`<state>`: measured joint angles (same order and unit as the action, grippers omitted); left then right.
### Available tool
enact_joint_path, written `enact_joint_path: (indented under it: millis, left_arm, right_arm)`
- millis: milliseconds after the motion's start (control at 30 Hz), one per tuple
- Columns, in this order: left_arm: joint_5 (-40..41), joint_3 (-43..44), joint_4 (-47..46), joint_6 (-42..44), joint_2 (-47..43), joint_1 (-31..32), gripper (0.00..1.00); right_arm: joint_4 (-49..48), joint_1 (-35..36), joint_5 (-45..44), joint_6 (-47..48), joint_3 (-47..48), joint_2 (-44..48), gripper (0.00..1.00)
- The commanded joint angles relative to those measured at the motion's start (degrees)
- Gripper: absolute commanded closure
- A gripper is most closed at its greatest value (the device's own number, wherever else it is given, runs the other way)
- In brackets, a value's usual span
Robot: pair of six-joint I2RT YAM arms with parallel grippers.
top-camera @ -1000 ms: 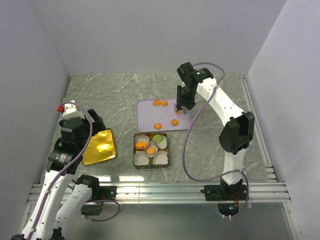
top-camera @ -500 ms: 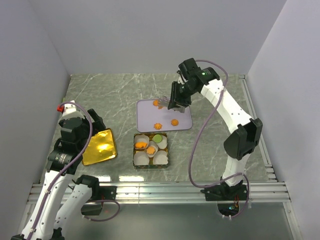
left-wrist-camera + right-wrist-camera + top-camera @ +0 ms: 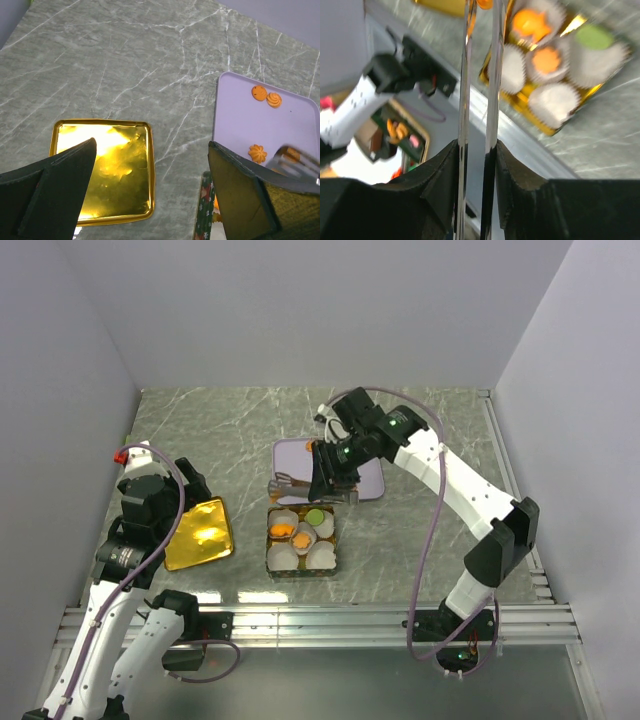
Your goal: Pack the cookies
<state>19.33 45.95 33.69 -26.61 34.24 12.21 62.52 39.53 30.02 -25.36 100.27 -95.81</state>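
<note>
My right gripper (image 3: 330, 476) is shut on metal tongs (image 3: 492, 75), whose tips (image 3: 286, 483) reach left over the far edge of the gold box (image 3: 272, 562). An orange cookie (image 3: 483, 4) sits pinched at the tong tips. The box holds white paper cups, with orange cookies (image 3: 530, 22) (image 3: 546, 59) and a green one (image 3: 594, 36) in some of them. More orange cookies (image 3: 259, 93) (image 3: 257, 153) lie on the lilac tray (image 3: 240, 115). My left gripper (image 3: 151, 145) hangs open and empty above the gold lid (image 3: 100, 170).
The gold lid (image 3: 198, 533) lies flat to the left of the box on the marble table (image 3: 220, 430). Grey walls close in the left, right and back. An aluminium rail (image 3: 320, 620) runs along the near edge.
The right arm has swung from over the tray to the left and nearer, bringing the tongs to the box's far edge. The left arm has not moved.
</note>
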Motion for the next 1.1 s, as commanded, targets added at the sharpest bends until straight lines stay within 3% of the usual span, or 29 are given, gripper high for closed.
enact_joint_path:
  millis: [0, 167, 500, 1067]
  left_arm:
    - [-0.5, 0.2, -1.5, 0.5, -0.1, 0.2, 0.01]
    - [-0.7, 0.2, -1.5, 0.5, 0.0, 0.3, 0.01]
    - [-0.5, 0.3, -1.4, 0.5, -0.1, 0.4, 0.01]
    - [-0.6, 0.3, -1.4, 0.4, 0.3, 0.6, 0.01]
  right_arm:
    - [-5.6, 0.5, 8.9, 0.4, -6.2, 5.5, 0.60]
    - [-9.2, 1.6, 14.6, 0.3, -11.8, 8.0, 0.59]
    - [-7.5, 2.3, 14.0, 2.6, -16.3, 8.4, 0.59]
    - [-12.7, 2.7, 15.4, 2.0, -24.5, 9.4, 0.59]
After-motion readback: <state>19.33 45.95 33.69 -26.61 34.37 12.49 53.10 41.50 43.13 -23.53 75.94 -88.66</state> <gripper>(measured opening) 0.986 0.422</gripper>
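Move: The right hand holds the tongs, their jaws with an orange cookie reaching off to its left. The empty front-left cup lies about 8 cm back and 10 cm left of that hand, some 18 cm below. At much the same depth, the cup with the fish cookies is 2 cm back and 10 cm left, the middle cup 4 cm back and 6 cm left, and the empty front-right cup 8 cm back and 1 cm left. From the left hand the front-left cup is about 11 cm back, 21 cm right and 17 cm lower. The right hand keeps its grip on the tongs, the cookie still in their jaws, and sweeps back some 7 cm from the tray's front edge in over the cookie box, quickly at first and then easing off. As the backward travel slows it sinks, about 6 cm in all, bringing the jaws down over the left-hand cups towards the empty front-left one, while the wrist turns roughly 10 degrees counter-clockwise and rolls about as much. ##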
